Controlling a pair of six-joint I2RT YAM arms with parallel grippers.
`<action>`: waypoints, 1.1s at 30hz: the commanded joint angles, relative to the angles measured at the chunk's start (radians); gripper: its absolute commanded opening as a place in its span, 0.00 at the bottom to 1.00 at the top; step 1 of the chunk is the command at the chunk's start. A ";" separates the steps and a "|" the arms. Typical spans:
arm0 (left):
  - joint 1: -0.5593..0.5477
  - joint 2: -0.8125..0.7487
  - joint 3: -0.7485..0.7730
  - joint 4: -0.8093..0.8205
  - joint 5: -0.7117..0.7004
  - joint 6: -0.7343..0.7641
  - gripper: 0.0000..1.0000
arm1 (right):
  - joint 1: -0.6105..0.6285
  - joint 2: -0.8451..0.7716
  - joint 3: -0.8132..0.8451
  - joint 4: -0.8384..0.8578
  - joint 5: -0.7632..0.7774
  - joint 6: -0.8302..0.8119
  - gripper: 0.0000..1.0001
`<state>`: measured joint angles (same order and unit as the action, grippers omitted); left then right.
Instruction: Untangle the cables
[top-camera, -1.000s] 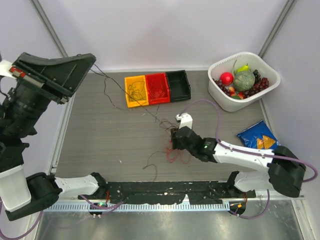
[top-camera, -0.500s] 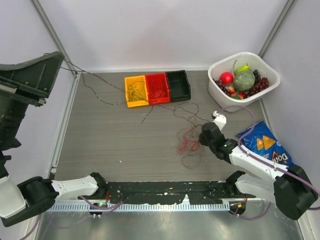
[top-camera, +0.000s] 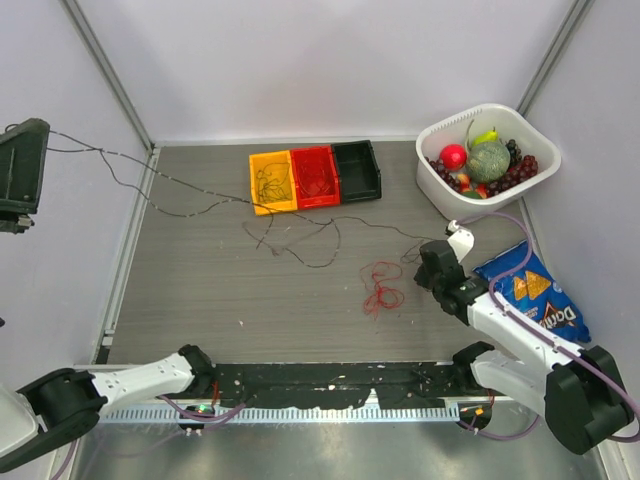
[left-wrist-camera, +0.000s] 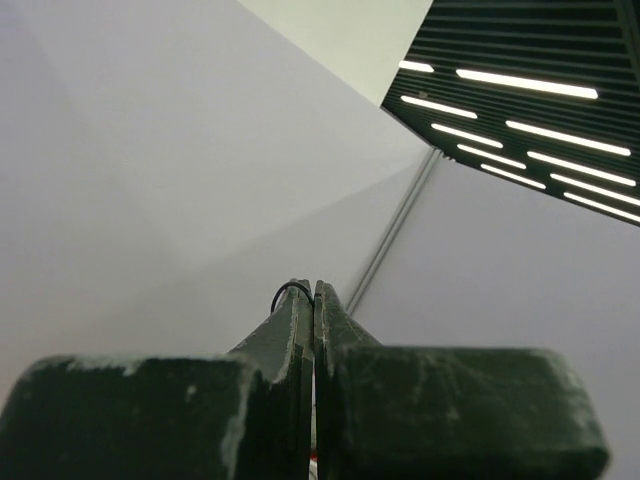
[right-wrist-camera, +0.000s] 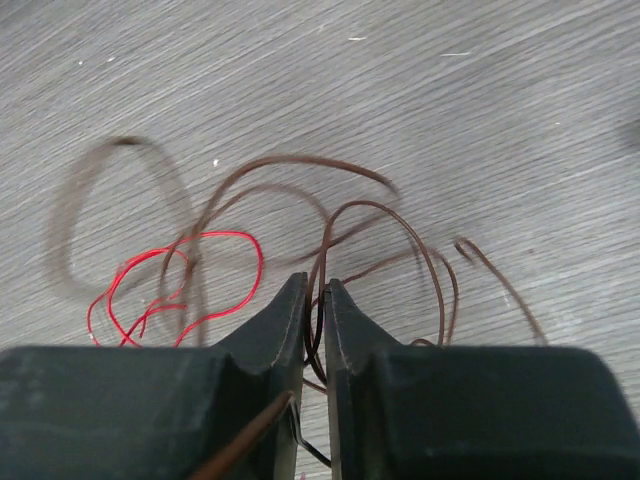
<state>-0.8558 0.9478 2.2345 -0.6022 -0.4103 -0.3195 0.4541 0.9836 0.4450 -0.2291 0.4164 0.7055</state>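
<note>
A thin dark cable (top-camera: 185, 214) runs stretched from my raised left gripper (top-camera: 40, 135) at the far left, down across the table toward my right gripper (top-camera: 422, 270). In the left wrist view the left gripper (left-wrist-camera: 313, 290) is shut, with a black cable loop (left-wrist-camera: 285, 292) showing at its tip. Seen from the right wrist, the right gripper (right-wrist-camera: 315, 292) has closed on curly brown cables (right-wrist-camera: 400, 225) just above the table. A red cable (top-camera: 380, 286) lies loose in a small coil left of the right gripper, also seen as the red cable (right-wrist-camera: 170, 290).
Yellow (top-camera: 254, 190), red (top-camera: 312, 177) and black (top-camera: 356, 171) bins stand in a row at the back; the yellow and red ones hold thin wires. A white basket (top-camera: 445, 205) of fruit is at the back right. A blue chip bag (top-camera: 532, 295) lies by the right arm.
The left gripper has moved far left, drawing the dark cable out long. The right gripper has slid right and closed on brown cables, and the red cable now lies apart.
</note>
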 joint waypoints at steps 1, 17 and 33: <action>0.003 0.022 -0.004 0.004 -0.105 0.091 0.00 | -0.043 0.004 0.038 -0.022 0.038 -0.001 0.13; 0.001 -0.124 -0.113 0.107 -0.400 0.347 0.00 | -0.325 0.068 0.033 0.033 -0.133 -0.076 0.01; -0.064 -0.199 -0.180 0.177 -0.552 0.487 0.00 | -0.387 0.030 0.047 0.028 -0.131 -0.096 0.01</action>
<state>-0.8925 0.7738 2.1193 -0.4706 -0.9249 0.1501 0.0696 1.0122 0.4541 -0.2283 0.2886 0.6399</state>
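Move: The dark brown cable runs between the two hands. Its bunch of loose loops hangs just off the right fingertips, some 4 cm ahead, 2 cm left and 3 cm below. The red cable lies about 12 cm left of that hand, 5 cm back and 5 cm lower; the chips bag sits roughly 33 cm to its right and 6 cm back. From the high left hand, the bunch is about 20 cm ahead, 65 cm right and 68 cm below. The brown cable is drawn out from both ends. The right fingers, already partly closed around it, shut and pinch it while that hand carries it about 8 cm right towards the chips bag, dipping a little and coming back up. High up, the left hand keeps its shut grip and swings some 14 cm left, sinking about 4 cm and turning roughly 30 degrees counter-clockwise. ##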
